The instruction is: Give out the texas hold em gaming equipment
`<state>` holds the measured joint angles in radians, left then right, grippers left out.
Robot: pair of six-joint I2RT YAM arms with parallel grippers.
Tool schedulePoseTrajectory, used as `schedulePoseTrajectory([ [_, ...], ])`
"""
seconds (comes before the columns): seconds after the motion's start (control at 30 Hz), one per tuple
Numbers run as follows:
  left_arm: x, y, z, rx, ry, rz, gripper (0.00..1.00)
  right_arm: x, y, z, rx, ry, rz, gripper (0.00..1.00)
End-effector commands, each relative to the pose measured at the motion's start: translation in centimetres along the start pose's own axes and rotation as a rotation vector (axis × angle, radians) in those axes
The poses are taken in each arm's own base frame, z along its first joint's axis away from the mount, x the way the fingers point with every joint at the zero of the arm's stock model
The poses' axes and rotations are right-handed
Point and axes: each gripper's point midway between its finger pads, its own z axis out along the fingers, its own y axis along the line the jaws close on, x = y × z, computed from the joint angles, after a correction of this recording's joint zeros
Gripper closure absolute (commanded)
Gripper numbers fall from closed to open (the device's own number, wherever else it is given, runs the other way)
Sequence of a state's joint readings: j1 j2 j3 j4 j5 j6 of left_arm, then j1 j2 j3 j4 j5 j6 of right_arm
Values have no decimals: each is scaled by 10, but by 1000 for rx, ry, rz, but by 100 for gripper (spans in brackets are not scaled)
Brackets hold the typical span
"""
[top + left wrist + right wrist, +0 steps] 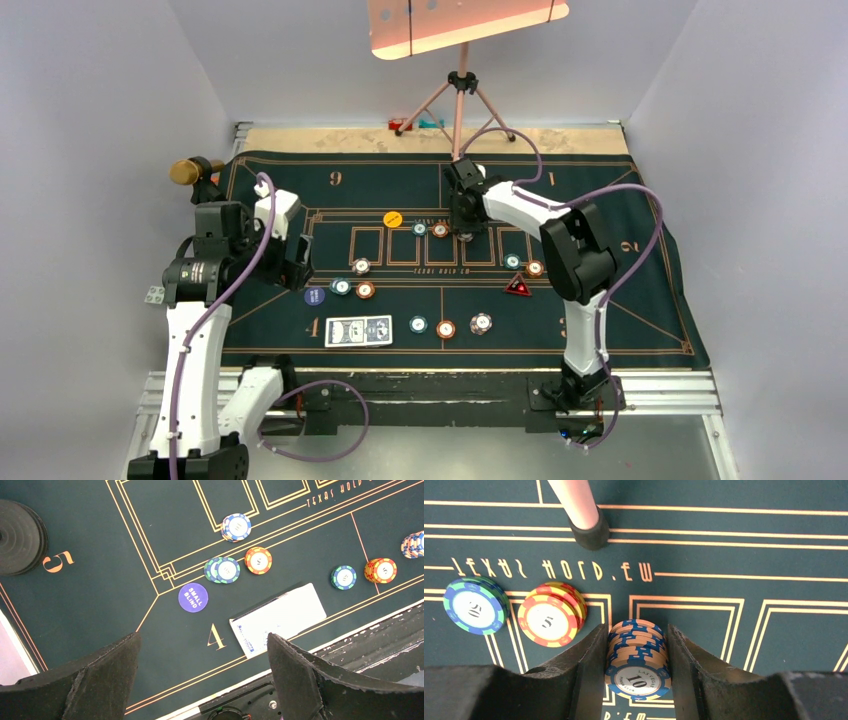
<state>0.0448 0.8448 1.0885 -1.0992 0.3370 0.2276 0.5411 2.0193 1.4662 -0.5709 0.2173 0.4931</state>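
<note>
My right gripper [638,630] is shut on a stack of tan-and-blue "10" chips [638,660], standing on the mat's centre boxes [465,228]. Just left of it stand a green-and-blue stack [474,605] and a red-and-yellow stack [550,617]. My left gripper [204,636] hangs open and empty over the "4" seat. The blue-backed cards [358,331] lie there, with the blue small-blind disc [193,597] beside them. A yellow disc [393,218] and a red triangular marker [517,286] also lie on the mat. More chip stacks sit at seat 4 [352,288], the front [445,329] and the right [524,265].
The dark green felt mat [600,200] covers the table. A pink tripod [462,85] stands at the back, one foot [589,527] just beyond my right gripper. A brass-topped object [185,172] is at the far left. A metal rail [680,390] runs along the near edge.
</note>
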Motion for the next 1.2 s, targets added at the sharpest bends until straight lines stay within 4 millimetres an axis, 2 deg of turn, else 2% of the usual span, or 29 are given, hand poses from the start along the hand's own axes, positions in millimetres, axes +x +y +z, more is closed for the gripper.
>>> schedulePoseTrajectory([
  [0.0, -11, 2, -4, -11, -42, 16, 0, -26, 8, 0, -23, -65, 6, 89],
  [0.17, -12, 1, -5, -9, -45, 14, 0, -19, 8, 8, -20, -40, 5, 87],
  [0.23, -11, 2, -5, -13, -43, 15, 0, -15, 7, 10, -14, -26, 5, 76],
  [0.33, -9, 3, -5, -19, -42, 18, 0, -13, 7, 11, -12, -14, 8, 49],
  [0.4, -9, 3, -6, -23, -42, 20, 0, -16, 8, 6, -17, -22, 11, 36],
  [0.47, -8, 3, -6, -24, -42, 20, 0, -22, 8, -2, -21, -41, 14, 30],
  [0.57, -7, 2, -7, -23, -43, 20, 0, -35, 8, -19, -29, -76, 14, 26],
  [0.7, -7, 2, -7, -23, -44, 17, 0, -54, 3, -54, -31, -148, 26, 25],
  [0.8, -7, 2, -8, -25, -47, 19, 0, -52, -1, -85, -55, -183, 28, 25],
  [0.87, -7, 2, -8, -24, -49, 20, 0, -40, -3, -103, -67, -192, 13, 24],
  [0.93, -8, 1, -9, -21, -51, 20, 0, -17, -4, -117, -81, -187, -11, 22],
  [1.03, -9, 0, -9, -15, -53, 22, 0, 30, 1, -132, -93, -150, -61, 18],
  [1.17, -8, 1, -6, -11, -44, 20, 0, 93, 0, -135, -90, -65, -96, 14],
])
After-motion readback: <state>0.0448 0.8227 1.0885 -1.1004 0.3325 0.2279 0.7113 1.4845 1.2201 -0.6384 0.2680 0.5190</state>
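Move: Barely 1 cm ahead of the right hand and about 2 cm below it is the spot on the mat for the held stack of 10 chips. The red 5 chips stand roughly 6 cm to the hand's left and 2 cm farther out, with the green chips some 10 cm left and 2 cm out. The tripod foot is about 7 cm ahead and 3 cm left. From the idle left hand, the spot lies some 20 cm ahead, 35 cm right and 20 cm below. Easing the held 10 chips about 1 cm forward and slightly down onto the mat beside the red 5 chips, the right hand pauses and opens its fingers to let them go. It then rises straight off the stack, some 12 cm in all, and swings back about 10 cm towards the near chip stacks, its fingers tipping outward some 15 degrees and opening wider. ##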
